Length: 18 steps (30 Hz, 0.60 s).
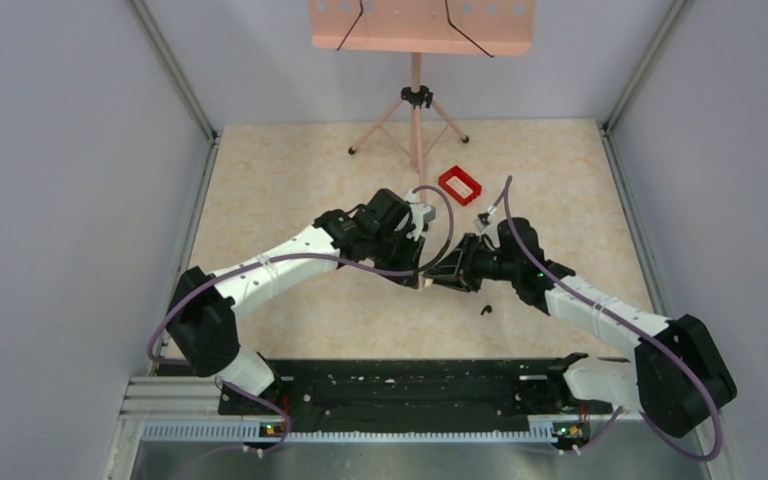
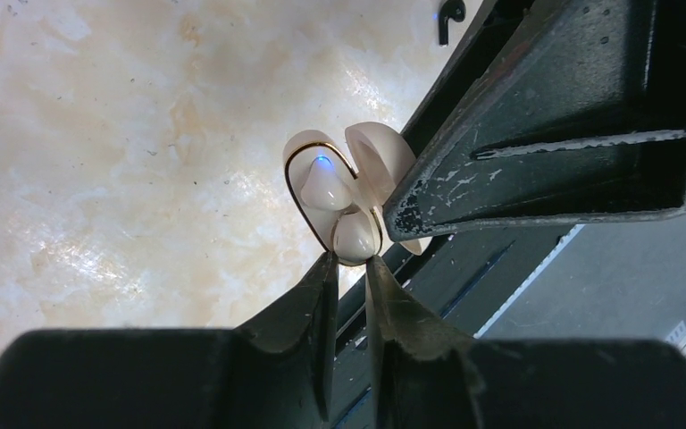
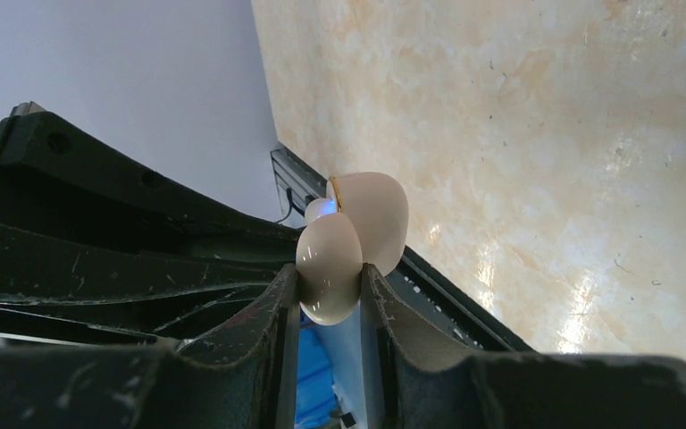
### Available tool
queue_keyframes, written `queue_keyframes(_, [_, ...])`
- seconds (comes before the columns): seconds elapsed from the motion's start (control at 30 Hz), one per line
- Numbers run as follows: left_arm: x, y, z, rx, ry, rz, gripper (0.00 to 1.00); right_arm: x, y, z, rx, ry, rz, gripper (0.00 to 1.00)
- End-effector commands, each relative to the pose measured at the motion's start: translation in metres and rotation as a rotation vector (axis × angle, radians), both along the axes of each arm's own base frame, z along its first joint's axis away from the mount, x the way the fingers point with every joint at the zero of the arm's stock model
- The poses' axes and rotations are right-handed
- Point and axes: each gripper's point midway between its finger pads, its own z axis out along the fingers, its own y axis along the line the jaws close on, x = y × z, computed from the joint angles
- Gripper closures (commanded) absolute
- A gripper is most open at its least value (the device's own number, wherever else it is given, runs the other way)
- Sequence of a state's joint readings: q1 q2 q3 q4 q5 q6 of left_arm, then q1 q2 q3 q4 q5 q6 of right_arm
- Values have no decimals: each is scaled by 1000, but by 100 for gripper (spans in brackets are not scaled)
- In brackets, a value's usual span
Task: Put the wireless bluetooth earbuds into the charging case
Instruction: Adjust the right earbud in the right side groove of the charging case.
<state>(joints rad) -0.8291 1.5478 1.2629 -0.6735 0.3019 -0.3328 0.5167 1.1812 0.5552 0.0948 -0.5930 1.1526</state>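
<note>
The charging case (image 2: 326, 192) here is a small cream oval with a gold rim. It is held open above the table, with a blue light glowing inside. My left gripper (image 2: 350, 259) is shut on the lower end of its base. My right gripper (image 3: 330, 273) is shut on the rounded lid half (image 3: 329, 255), and its big black finger (image 2: 545, 116) covers part of the lid in the left wrist view. From above, both grippers meet at the case (image 1: 423, 283) mid-table. One tiny black earbud (image 1: 485, 311) (image 2: 451, 12) lies on the table just right of them, untouched.
A red rectangular tray (image 1: 461, 183) lies on the marbled tabletop behind the grippers. A pink music stand (image 1: 417, 100) rises at the far edge. Grey walls close in both sides, and a black rail (image 1: 400, 385) runs along the near edge.
</note>
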Motion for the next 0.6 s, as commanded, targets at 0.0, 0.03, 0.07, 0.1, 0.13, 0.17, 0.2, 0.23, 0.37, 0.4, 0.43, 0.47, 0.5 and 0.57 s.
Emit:
queue_keyframes(0.0, [8,-11,17,-53,-45,-13,77,-2,6,27,73,-57,16,100])
queue_keyframes(0.03, [8,-11,17,-55,-44,-13,76,-2,7,27,76,-57,19,100])
queue_keyframes(0.07, [8,-11,18,-58,-45,-10,75,-2,7,27,76,-56,20,100])
queue_keyframes(0.1, [8,-11,19,-59,-47,-7,74,-1,8,28,78,-59,23,100])
queue_keyframes(0.13, [8,-12,20,-64,-48,-6,72,-1,8,28,78,-60,26,100])
queue_keyframes(0.17, [9,-13,21,-70,-51,-7,71,-2,8,29,78,-63,28,100])
queue_keyframes(0.2, [8,-13,23,-76,-53,-9,68,-1,8,29,78,-62,28,100])
queue_keyframes(0.23, [8,-13,25,-79,-53,-8,64,-1,8,30,76,-65,27,100])
queue_keyframes(0.37, [8,-13,34,-87,-58,-1,41,-1,7,26,69,-59,19,100])
queue_keyframes(0.4, [7,-12,37,-91,-58,-1,36,-1,7,26,69,-59,19,100])
queue_keyframes(0.43, [6,-12,40,-94,-54,-2,31,0,7,26,69,-58,18,100])
queue_keyframes(0.47, [5,-11,41,-95,-54,-2,28,0,7,25,67,-57,17,100])
queue_keyframes(0.5, [4,-11,43,-98,-55,-3,26,0,7,24,66,-56,17,100])
queue_keyframes(0.57, [3,-8,50,-105,-68,-1,24,0,7,22,63,-52,18,100])
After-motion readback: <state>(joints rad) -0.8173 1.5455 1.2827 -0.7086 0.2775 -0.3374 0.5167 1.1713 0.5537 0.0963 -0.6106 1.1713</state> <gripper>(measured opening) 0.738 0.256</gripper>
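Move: The right earbud sits at the left hand's fingertips, barely 1 cm below the hand point, already in its groove. The middle of the open charging case is about 1 cm ahead, 1 cm right and 2 cm lower, with the other earbud about 1 cm ahead, 2 cm right and 1 cm lower. A black earbud lies some 13 cm right, 6 cm back and 14 cm below. From the right hand, which grips the case by its lid, the right earbud is roughly 3 cm left and 1 cm back, about level. The left fingertips let go of the right earbud, spreading from a narrow pinch to about three-quarters open while the hand stays put at first. Then the hand eases away from the case, about 1 cm to the left and slightly forward, the wrist hardly turning. The right hand holds still, keeping its grip on the lid. ##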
